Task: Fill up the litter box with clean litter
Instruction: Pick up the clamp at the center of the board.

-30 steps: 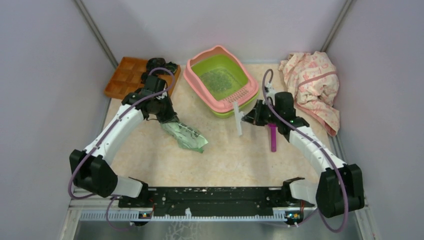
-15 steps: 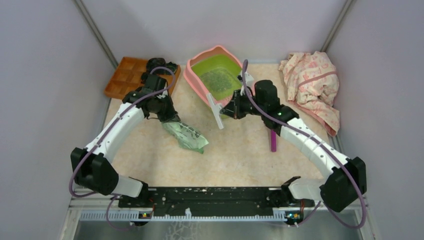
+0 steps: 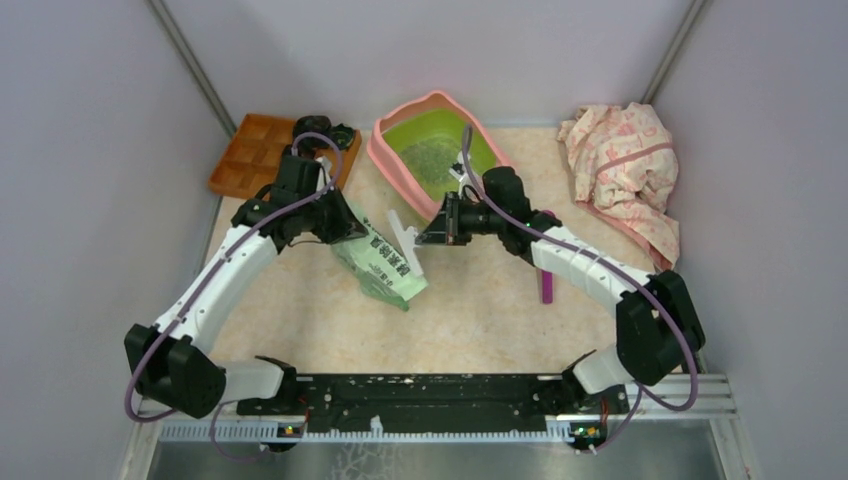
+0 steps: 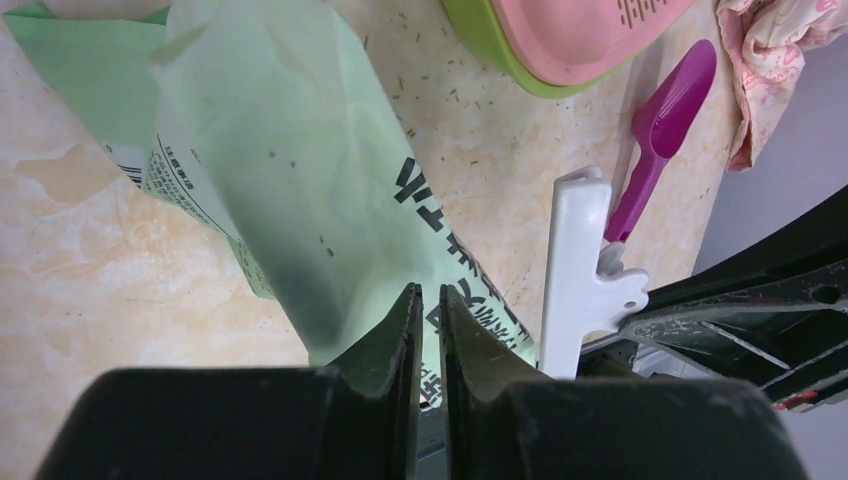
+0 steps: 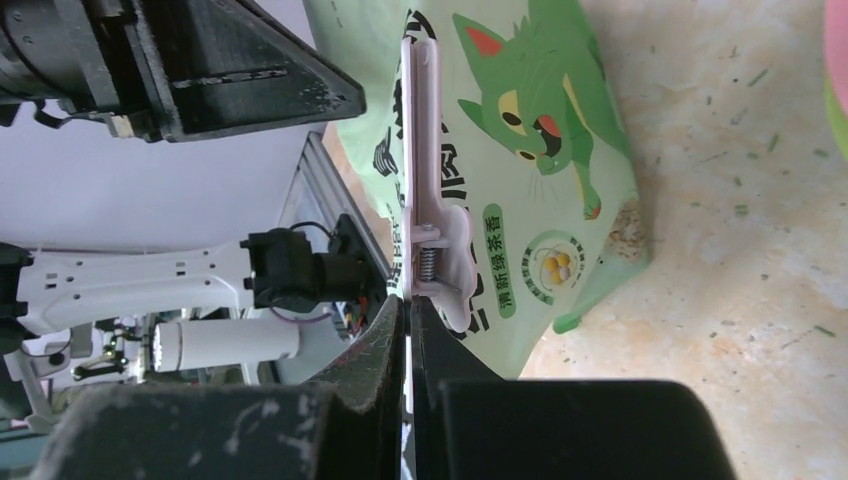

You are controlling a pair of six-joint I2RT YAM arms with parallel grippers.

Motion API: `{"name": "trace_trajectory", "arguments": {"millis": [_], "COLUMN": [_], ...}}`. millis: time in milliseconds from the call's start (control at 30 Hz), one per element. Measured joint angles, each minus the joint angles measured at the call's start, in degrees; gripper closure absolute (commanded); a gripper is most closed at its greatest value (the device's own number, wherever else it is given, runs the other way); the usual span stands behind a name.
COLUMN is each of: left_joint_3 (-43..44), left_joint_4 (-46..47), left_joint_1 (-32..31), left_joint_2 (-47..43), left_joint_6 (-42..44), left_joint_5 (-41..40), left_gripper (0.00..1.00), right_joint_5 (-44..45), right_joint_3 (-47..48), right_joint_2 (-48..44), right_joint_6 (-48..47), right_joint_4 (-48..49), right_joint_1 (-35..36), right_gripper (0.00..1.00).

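Note:
The litter box (image 3: 385, 150), lime green with a pink rim, stands at the back middle with a patch of dark litter (image 3: 432, 158) in its basin. In front of it a pale green printed bag (image 3: 385, 265) lies slanted on the table. My left gripper (image 3: 345, 225) is at the bag's upper end. In the left wrist view its jaws (image 4: 424, 292) stand a narrow slit apart, with the bag (image 4: 300, 160) right at the tips. My right gripper (image 3: 428, 235) is shut on the handle of a white clip (image 3: 404, 240). The clip (image 5: 420, 150) lies along the bag (image 5: 510, 130).
A purple scoop (image 3: 545, 275) lies on the table right of the bag, under the right arm. A crumpled pink patterned cloth (image 3: 625, 170) sits at the back right. An orange-brown compartmented wooden tray (image 3: 262, 152) stands at the back left. Loose granules dot the table near the box.
My right arm has swung left from in front of the litter box, carrying the clip to the bag. The bag has turned its printed face upward. My left jaws have parted slightly.

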Motion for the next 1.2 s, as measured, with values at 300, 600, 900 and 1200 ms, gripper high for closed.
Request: {"name": "trace_trajectory", "arguments": {"millis": [300,600,900,1200], "left_joint_3": [-2.3,-3.6,-5.8,-5.8], "left_joint_4": [1.8,5.0,8.6,9.9], "left_joint_1": [0.0,0.0,0.0,0.0], "left_joint_2": [0.3,-0.9,-4.6,-4.6], "left_joint_6": [-0.6,-1.2,-1.2,-1.4], "left_joint_5": [0.9,2.7,3.6,3.7], "left_gripper": [0.81,0.58,0.59,0.59], "right_joint_5": [-0.5,-2.7,-6.5,-8.5], "right_joint_3": [1.1,1.8,1.8,1.8], "right_joint_2": [2.5,5.8,6.1,7.8], "right_joint_6": [1.5,3.8,7.7,10.3], "right_joint_4": [1.4,4.7,11.4,14.2], "right_joint_1": [0.6,1.5,1.9,1.9], "right_gripper": [1.0,1.0,1.0,1.0]}}
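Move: Some 9 cm to the left hand's right, a centimetre nearer the base and about level with its fingers, lies the clamp, already held by the right hand. From the right hand, the left fingertips are about 11 cm to its left, at much the same reach and height, and the clamp's middle is 3 cm to its left and 1 cm back. The litter bag lies about 8 cm left, 5 cm back and 12 cm below the right hand; the litter box is some 18 cm ahead, 5 cm right and 13 cm below. Carrying the clamp left towards the left gripper, the right hand keeps its grip and goes about 4 cm, dipping slightly and then rising, its fingers tipping up some 10 degrees. The left hand dips, comes back up a couple of centimetres while easing slightly right, tilts its fingers up a little and opens them to just under half for the clamp's far end. ##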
